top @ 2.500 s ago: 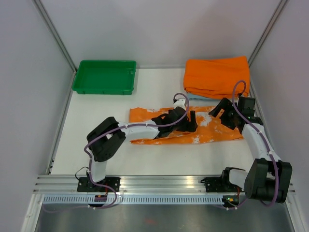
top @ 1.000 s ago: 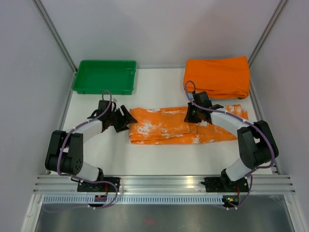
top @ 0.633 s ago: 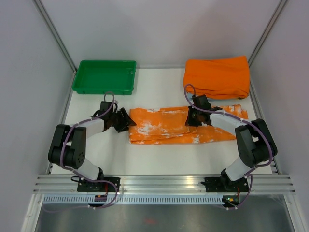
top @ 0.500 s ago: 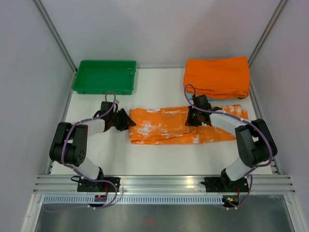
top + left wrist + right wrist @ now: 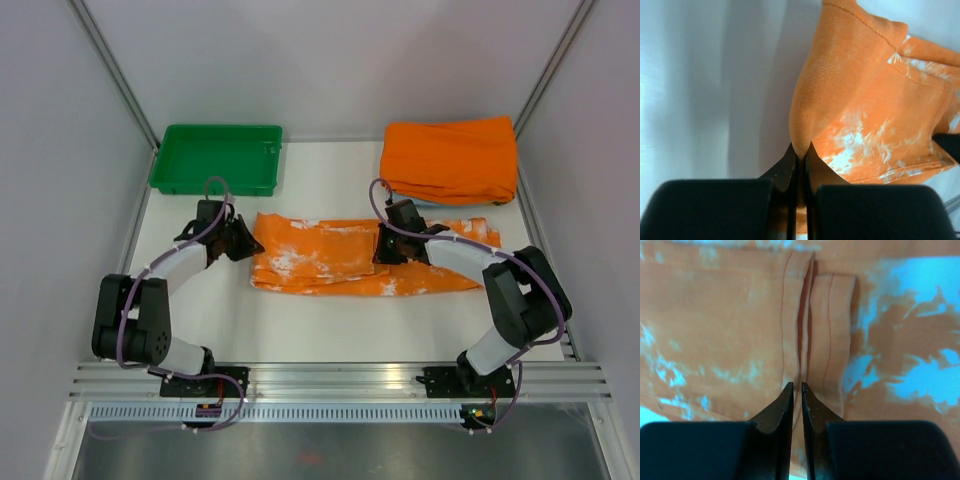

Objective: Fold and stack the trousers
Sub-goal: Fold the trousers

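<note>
The trousers (image 5: 325, 255) lie flat across the middle of the table, orange with white blotches, folded lengthwise. My left gripper (image 5: 246, 241) is at their left end. In the left wrist view it (image 5: 800, 151) is shut on a raised pinch of the orange cloth (image 5: 865, 110). My right gripper (image 5: 384, 250) rests on the trousers right of centre. In the right wrist view its jaws (image 5: 796, 387) are shut on a thin fold of the cloth (image 5: 730, 330) beside a stitched hem. The trousers' right end (image 5: 470, 232) reaches past the right arm.
A green tray (image 5: 215, 160) stands at the back left. A plain orange folded cloth (image 5: 450, 158) lies at the back right, with a sliver of light blue cloth (image 5: 428, 203) under its front edge. Grey walls and metal rails close in the table.
The left gripper has shut on the trousers' left end. Both grippers have moved well to the left, and the trousers have shifted a little to the left and away from the arm bases.
</note>
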You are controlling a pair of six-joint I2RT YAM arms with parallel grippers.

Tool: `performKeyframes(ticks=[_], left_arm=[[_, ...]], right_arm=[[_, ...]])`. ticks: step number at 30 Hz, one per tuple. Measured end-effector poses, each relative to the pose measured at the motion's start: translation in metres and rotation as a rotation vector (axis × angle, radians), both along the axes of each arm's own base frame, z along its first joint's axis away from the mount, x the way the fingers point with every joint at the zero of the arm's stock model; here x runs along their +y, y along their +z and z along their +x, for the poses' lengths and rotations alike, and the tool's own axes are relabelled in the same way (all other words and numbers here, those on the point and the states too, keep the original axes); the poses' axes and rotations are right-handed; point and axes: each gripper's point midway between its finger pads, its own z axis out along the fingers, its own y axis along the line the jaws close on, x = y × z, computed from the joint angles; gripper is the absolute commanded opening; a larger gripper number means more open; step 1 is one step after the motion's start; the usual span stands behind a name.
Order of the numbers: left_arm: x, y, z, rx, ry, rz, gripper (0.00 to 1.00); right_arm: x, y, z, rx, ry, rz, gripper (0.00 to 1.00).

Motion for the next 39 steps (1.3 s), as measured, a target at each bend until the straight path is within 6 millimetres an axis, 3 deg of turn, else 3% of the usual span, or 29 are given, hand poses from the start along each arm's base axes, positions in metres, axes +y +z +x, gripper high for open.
performKeyframes(ticks=[6,9,12,14,16,19,23,26,29,33,36,39], left_arm=[[0.06,0.039,0.018,-0.077,0.092,0.142,0.02],[0.079,0.062,0.021,-0.11,0.107,0.207,0.02],[0.085,0.098,0.031,-0.166,0.089,0.241,0.02],[0.083,0.124,0.038,-0.208,0.075,0.24,0.02],[0.08,0.15,0.045,-0.252,0.067,0.234,0.02],[0.069,0.18,0.05,-0.291,0.047,0.242,0.02],[0.028,0.209,0.057,-0.302,-0.03,0.304,0.02],[-0.017,0.223,0.065,-0.315,-0.114,0.34,0.02],[-0.069,0.225,0.07,-0.311,-0.188,0.364,0.02],[-0.141,0.211,0.064,-0.276,-0.271,0.338,0.02],[-0.186,0.198,0.053,-0.25,-0.298,0.304,0.02],[-0.23,0.183,0.034,-0.224,-0.314,0.256,0.02]], right_arm=[[0.06,0.007,-0.011,-0.021,0.121,0.036,0.17],[0.08,0.015,0.001,-0.038,0.148,0.045,0.22],[0.086,0.043,0.021,-0.085,0.137,0.053,0.32],[0.082,0.067,0.036,-0.13,0.116,0.066,0.37],[0.063,0.103,0.054,-0.201,0.058,0.086,0.47],[0.0,0.159,0.076,-0.322,-0.099,0.085,0.6],[-0.103,0.204,0.082,-0.434,-0.339,-0.007,0.65],[-0.154,0.204,0.069,-0.43,-0.458,-0.072,0.65],[-0.188,0.175,0.052,-0.343,-0.536,-0.115,0.65],[-0.229,0.137,0.025,-0.204,-0.631,-0.151,0.66],[-0.245,0.134,0.015,-0.179,-0.674,-0.162,0.66],[-0.248,0.145,0.012,-0.212,-0.684,-0.147,0.65]])
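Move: Your left gripper already pinches the folded left edge of the trousers. The cuffs it is being carried towards lie some 30 cm to its right and 3 cm nearer, close under the right fingertips; the green bin is 21 cm ahead and 9 cm left, also from the left gripper. From the right gripper, the trousers' right end is about 25 cm right and 2 cm ahead, the folded stack roughly 24 cm ahead and 16 cm right. Keep the left pinch and draw the trousers' edge leftward about 8 cm while lifting, then raise it to some 20 cm and sweep it right over the trousers, sinking slightly at the end. Slide the right fingertips left with it, then lift them off, opening, and swing right past the trousers' right end, turning about 40 degrees clockwise. ##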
